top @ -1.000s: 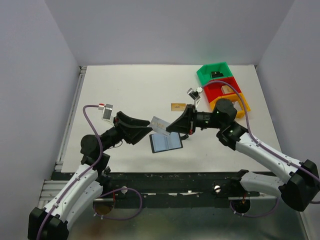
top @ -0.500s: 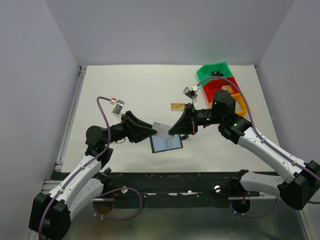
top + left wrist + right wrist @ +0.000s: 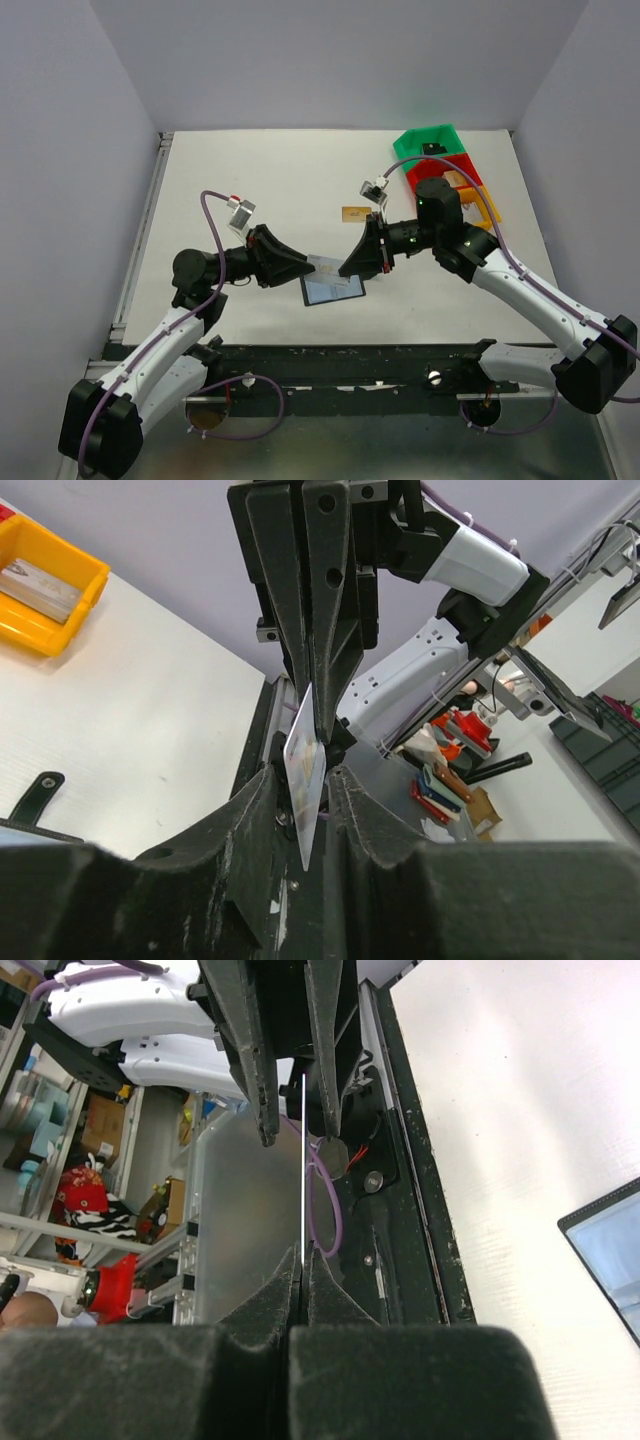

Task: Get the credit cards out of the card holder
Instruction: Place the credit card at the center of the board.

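Observation:
A silver-grey credit card point(image 3: 324, 265) hangs in the air between both grippers, above the open black card holder point(image 3: 333, 288). My right gripper point(image 3: 347, 267) is shut on the card's right edge; in the right wrist view the card point(image 3: 302, 1160) shows edge-on, rising from the pinched gripper point(image 3: 302, 1256). My left gripper point(image 3: 311, 268) straddles the card's other end. In the left wrist view the card point(image 3: 305, 770) sits between the fingers of that gripper point(image 3: 306, 782) with a thin gap on each side. A gold-orange card point(image 3: 354, 213) lies on the table behind.
Green point(image 3: 428, 146), red point(image 3: 440, 176) and orange point(image 3: 487, 206) bins stand at the back right, small items inside them. The holder's strap tab point(image 3: 35, 792) and one corner of the holder point(image 3: 610, 1250) show on the white table point(image 3: 250, 180).
The left gripper has moved right onto the card's free end and narrowed its jaws around it. The right gripper kept its grip, holding the card over the holder.

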Available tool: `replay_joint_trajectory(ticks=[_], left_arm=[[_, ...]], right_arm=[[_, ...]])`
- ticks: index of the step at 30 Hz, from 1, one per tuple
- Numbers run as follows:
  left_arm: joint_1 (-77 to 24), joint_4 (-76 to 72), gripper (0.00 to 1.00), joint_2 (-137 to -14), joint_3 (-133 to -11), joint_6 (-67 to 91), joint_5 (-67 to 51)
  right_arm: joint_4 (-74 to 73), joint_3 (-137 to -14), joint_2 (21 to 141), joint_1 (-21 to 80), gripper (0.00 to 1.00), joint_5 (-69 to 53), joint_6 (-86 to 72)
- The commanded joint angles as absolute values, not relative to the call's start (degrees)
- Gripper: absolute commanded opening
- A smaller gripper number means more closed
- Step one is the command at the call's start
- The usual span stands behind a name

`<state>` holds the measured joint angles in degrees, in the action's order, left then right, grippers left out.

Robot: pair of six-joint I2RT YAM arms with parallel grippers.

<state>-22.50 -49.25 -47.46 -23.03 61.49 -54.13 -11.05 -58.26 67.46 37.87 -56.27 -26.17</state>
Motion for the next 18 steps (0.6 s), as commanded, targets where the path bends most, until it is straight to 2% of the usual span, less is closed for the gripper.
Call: replay_joint_trajectory(ticks=[1,6,11,12,13,15,18], left_arm=[[-22.2,-51.9,0.33,-48.2,-24.1,61.4,-57.4],[-22.2,-53.0,0.2,-48.7,-24.2,62.0,-58.0],[-22.1,-53.9,0.0,-49.0,-23.6,62.0,-57.7],[-22.1,-53.9,0.0,-48.8,-23.6,62.0,-57.4],[-22.1,-53.5,0.0,-48.6,-23.5,61.7,-56.4],[-21.9,-50.4,0.0,-47.6,-23.6,60.1,-54.2],[-19.4,-40.3,0.0,-46.1,-24.7,55.5,-49.3]], right_arm=[[-13.0,-60.4,67.8,37.7,0.0,-57.9,-24.9],[-13.2,-60.7,68.1,37.8,0.0,-58.1,-24.8],[-13.4,-60.8,68.2,37.8,0.0,-57.7,-24.9],[-13.8,-60.9,68.1,37.7,0.05,-56.8,-25.0],[-14.3,-61.0,67.9,37.7,0.29,-55.6,-25.1],[-16.9,-61.7,67.2,37.0,0.53,-51.8,-25.1],[-21.3,-61.7,64.1,34.2,0.69,-43.6,-25.1]])
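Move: The white card, held up by the right fingers, has its middle about 4 cm to the right of the left hand and 1 cm back, its near end already between the open left fingers. From the right hand that middle is some 3 cm left and level. The open card holder lies on the table about 27 cm below the left hand, 6 cm ahead and 5 cm right; the gold card lies as far below, 27 cm ahead and 12 cm right. Almost in place, with under 1 cm of sinking, the left hand shuts its fingers from about two fifths open and pinches the left end of the white card. Until then the right hand keeps still and holds on; only once the left has closed does it spring its fingers open, let go of the other end and start to edge forward about 1 cm. ##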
